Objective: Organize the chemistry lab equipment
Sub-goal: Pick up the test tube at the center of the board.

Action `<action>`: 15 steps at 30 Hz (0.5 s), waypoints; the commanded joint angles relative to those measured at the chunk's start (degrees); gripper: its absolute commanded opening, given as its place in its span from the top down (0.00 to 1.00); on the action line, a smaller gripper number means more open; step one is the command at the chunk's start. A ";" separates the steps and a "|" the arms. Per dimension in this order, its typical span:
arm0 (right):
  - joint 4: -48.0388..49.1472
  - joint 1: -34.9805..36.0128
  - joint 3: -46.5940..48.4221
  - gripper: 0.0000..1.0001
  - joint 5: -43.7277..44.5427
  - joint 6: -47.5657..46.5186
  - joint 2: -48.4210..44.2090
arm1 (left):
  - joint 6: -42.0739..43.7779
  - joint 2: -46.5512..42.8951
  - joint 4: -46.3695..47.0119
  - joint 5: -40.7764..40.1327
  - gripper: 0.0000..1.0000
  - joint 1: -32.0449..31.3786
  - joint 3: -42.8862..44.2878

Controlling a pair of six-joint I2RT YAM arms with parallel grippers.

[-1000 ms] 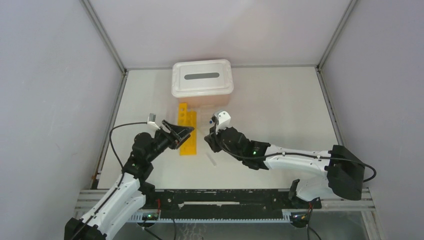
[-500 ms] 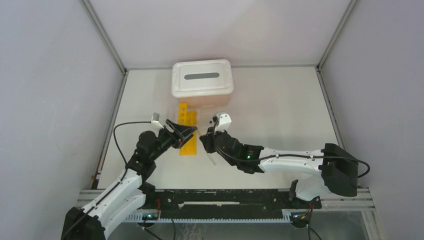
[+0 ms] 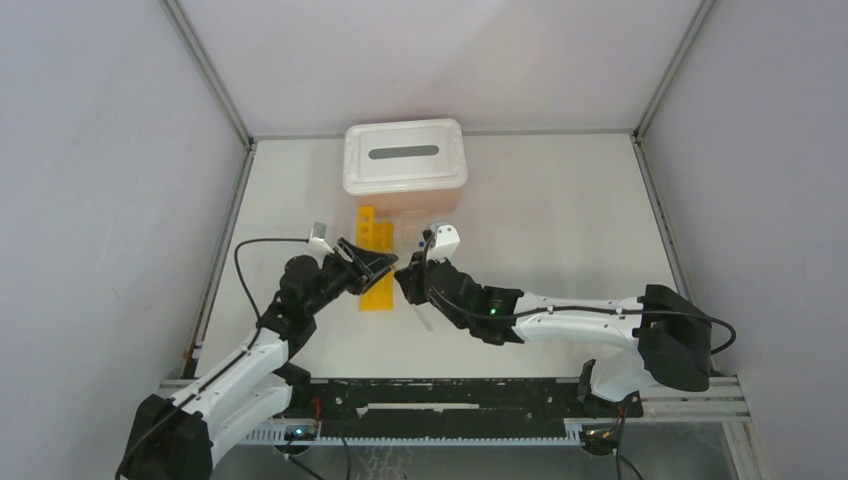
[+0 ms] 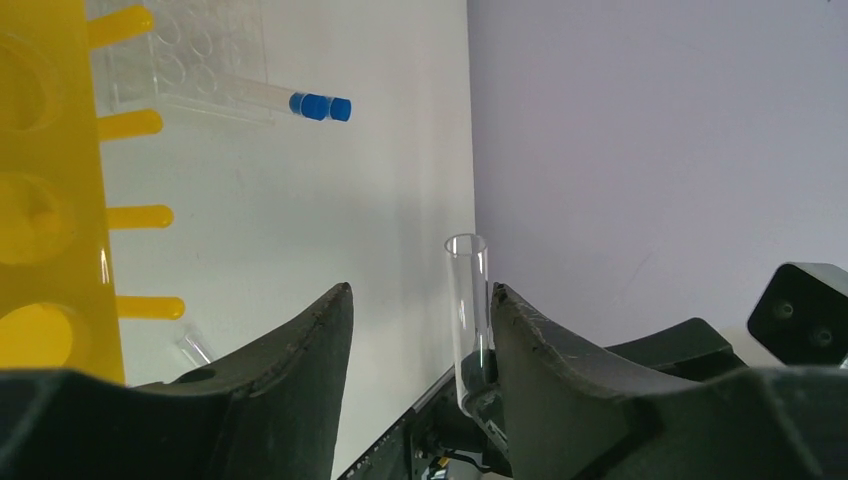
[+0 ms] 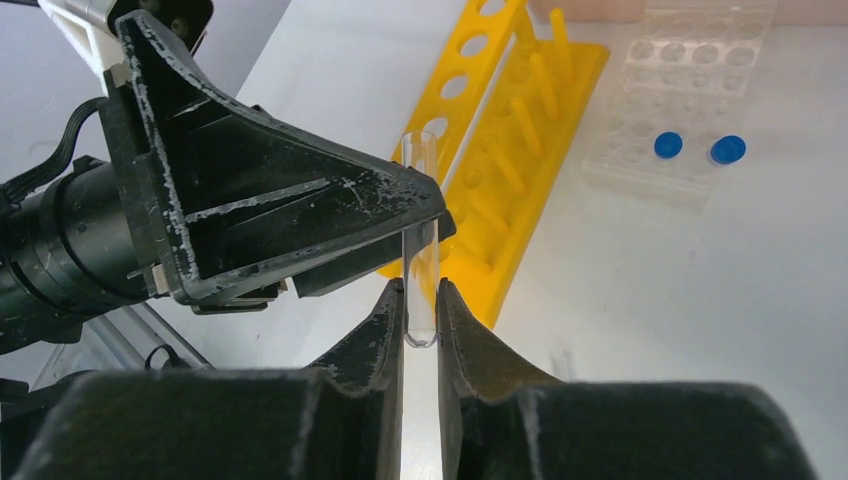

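My right gripper [image 5: 420, 292] is shut on the lower end of a clear glass test tube [image 5: 420, 235], which stands upright out of its fingers. My left gripper [image 4: 420, 292] has its jaws on either side of the same test tube [image 4: 468, 300]; the tube lies close against one finger with a wide gap to the other, so it is open. From above, both grippers [image 3: 392, 268] meet over the yellow rack [image 3: 371, 228]. A clear gridded rack [image 5: 690, 90] holds two blue-capped tubes [image 5: 668, 145]. Another bare tube [image 3: 422, 318] lies on the table.
The pink bin with a white slotted lid [image 3: 404, 160] stands just behind the yellow rack [image 5: 520, 130]. Grey walls close in the white table [image 3: 560, 220] on the left, back and right.
My left gripper has reached right to the tube, and its jaws have narrowed around it. My right gripper has shifted slightly left, still holding the tube.
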 commanded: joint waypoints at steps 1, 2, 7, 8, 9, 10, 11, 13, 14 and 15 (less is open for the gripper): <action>1.66 -0.27 2.85 1.00 -1.98 0.96 0.35 | 2.02 1.32 2.95 0.81 0.45 -0.34 4.87; 1.55 -0.44 2.97 1.00 -2.41 0.88 0.52 | 2.06 1.81 3.30 1.03 0.48 -0.34 5.01; 1.69 -1.22 3.11 1.00 -3.58 0.93 1.13 | 1.51 3.64 5.14 2.18 0.63 -0.43 5.63; 1.79 -1.38 3.11 1.00 -3.76 0.99 1.35 | 1.52 3.91 5.38 2.33 0.66 -0.42 5.72; 1.77 -1.54 3.17 1.00 -3.87 0.94 1.47 | 1.53 4.19 5.53 2.53 0.70 -0.47 5.86; 1.88 -1.62 3.20 1.00 -3.90 0.94 1.64 | 1.54 4.47 5.64 2.68 0.71 -0.43 5.98; 1.99 -1.73 3.20 1.00 -4.07 0.92 1.76 | 1.47 4.64 5.66 2.81 0.71 -0.51 6.05; 2.23 -2.04 3.20 1.00 -4.30 0.91 1.87 | 1.49 4.99 5.82 3.21 0.71 -0.51 6.16; 2.35 -2.16 3.20 1.00 -4.32 0.92 1.87 | 1.52 5.11 5.82 3.36 0.72 -0.55 6.23; 2.43 -2.33 3.20 1.00 -4.33 0.85 1.87 | 1.60 5.13 5.84 3.35 0.74 -0.52 6.19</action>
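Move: The test tube, its closed end already in the right fingers, points forward and left. Its middle lies about 1 cm ahead, 1 cm right and 1 cm above the left hand, between the open fingers and nearer the upper one. From the right hand, the left fingertips it is taken to are some 3 cm ahead and 2 cm left, about level. From the left hand, the yellow rack stands about 4 cm left, level fore and aft and 12 cm below; the clear plate 5 cm ahead, 4 cm right and 14 cm below. The test tube is brought between the left fingertips as both hands make a small meeting move: the left eases right and forward, just over 1 cm in all, its fingers closing from over half open to about a quarter, one above and one below the glass. The right keeps its grip and sinks about 1 cm, drifting slightly left and forward. A firm left pinch can't be seen yet. ##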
